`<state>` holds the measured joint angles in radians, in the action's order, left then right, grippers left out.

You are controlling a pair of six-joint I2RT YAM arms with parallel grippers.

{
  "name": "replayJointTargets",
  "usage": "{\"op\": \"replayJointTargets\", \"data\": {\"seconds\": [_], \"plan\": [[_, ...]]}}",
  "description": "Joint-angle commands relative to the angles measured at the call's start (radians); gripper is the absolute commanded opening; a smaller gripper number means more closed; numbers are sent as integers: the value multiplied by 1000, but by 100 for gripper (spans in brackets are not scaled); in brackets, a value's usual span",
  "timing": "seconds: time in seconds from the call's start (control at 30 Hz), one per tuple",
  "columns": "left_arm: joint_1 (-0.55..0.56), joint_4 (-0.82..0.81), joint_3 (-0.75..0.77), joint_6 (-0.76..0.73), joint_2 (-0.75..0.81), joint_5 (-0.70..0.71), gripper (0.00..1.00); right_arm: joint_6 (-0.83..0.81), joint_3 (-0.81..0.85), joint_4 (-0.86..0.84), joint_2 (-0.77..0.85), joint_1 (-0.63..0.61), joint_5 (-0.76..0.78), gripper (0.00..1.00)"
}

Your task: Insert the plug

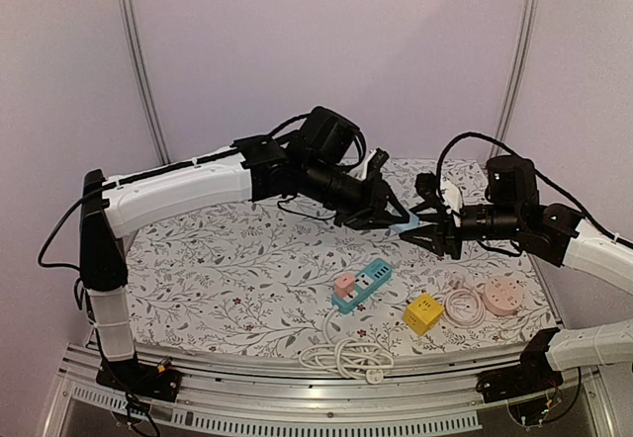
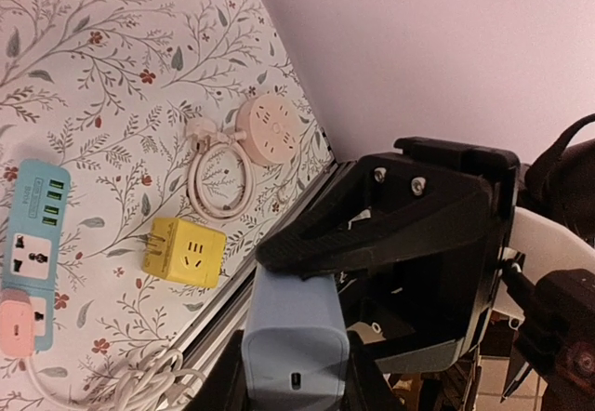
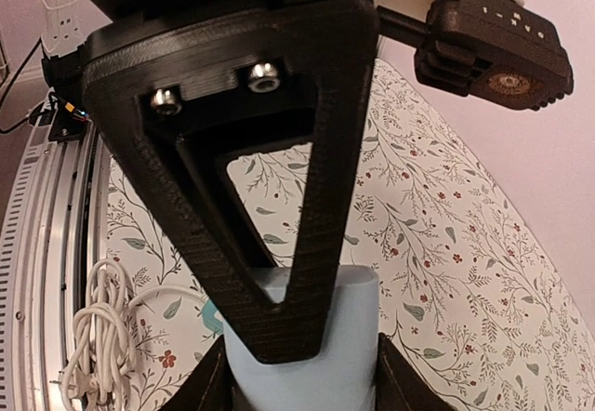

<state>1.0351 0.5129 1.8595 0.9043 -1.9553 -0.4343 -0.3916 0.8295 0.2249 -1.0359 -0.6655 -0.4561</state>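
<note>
A light blue plug (image 1: 408, 223) hangs in the air over the table's back right, with both grippers meeting on it. My left gripper (image 1: 394, 217) comes in from the left and is shut on the plug (image 2: 296, 337), its fingers (image 2: 221, 391) pressing its two sides. My right gripper (image 1: 427, 231) comes from the right and is also shut on the plug (image 3: 340, 365); one of its fingers (image 2: 372, 234) lies across the top. The blue power strip (image 1: 362, 285) lies on the table below, a pink plug (image 1: 344, 283) seated in its near end.
A yellow cube socket (image 1: 422, 312) sits right of the strip, and a pink round socket (image 1: 501, 297) with a coiled cord (image 1: 463, 305) lies further right. A white cable bundle (image 1: 346, 356) lies at the table's front edge. The floral tablecloth (image 1: 227, 259) covers the table.
</note>
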Motion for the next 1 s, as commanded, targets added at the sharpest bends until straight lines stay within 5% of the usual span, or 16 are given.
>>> {"op": "replayJointTargets", "data": {"seconds": [0.0,0.07,0.17,0.37,0.97], "plan": [[20,10,-2,-22,-24,8,5,10,18,-3,16,-10,-12,0],[20,9,-3,-21,-23,12,0,20,15,-16,19,-12,13,3],[19,11,1,-16,-24,16,0,73,-4,-52,26,-11,72,49],[9,54,13,-31,-12,28,0,138,-71,-128,60,-11,127,98],[-52,372,110,-194,50,226,0,216,-80,-111,86,-11,226,99]]}}
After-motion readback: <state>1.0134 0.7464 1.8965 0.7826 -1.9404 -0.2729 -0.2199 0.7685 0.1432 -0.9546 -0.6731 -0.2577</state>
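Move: Below the left hand, whose fingers are already shut on the blue plug, the power strip lies about 8 cm ahead, 4 cm to its left and 25 cm down. The pink plug on it is roughly 6 cm ahead and 8 cm left; the yellow adapter sits level with the hand, 9 cm right. The right hand also grips the blue plug, its middle some 2 cm to that hand's left; from there the strip is 8 cm ahead, 7 cm left. Letting go of the blue plug, the right hand spreads its fingers wide and backs off about 3 cm to the right and forward, turning some 15 degrees clockwise. The left hand keeps its pinch, sinks a little, then carries the plug about 4 cm left with some forward, towards the power strip, its fingers tipping more steeply down. ##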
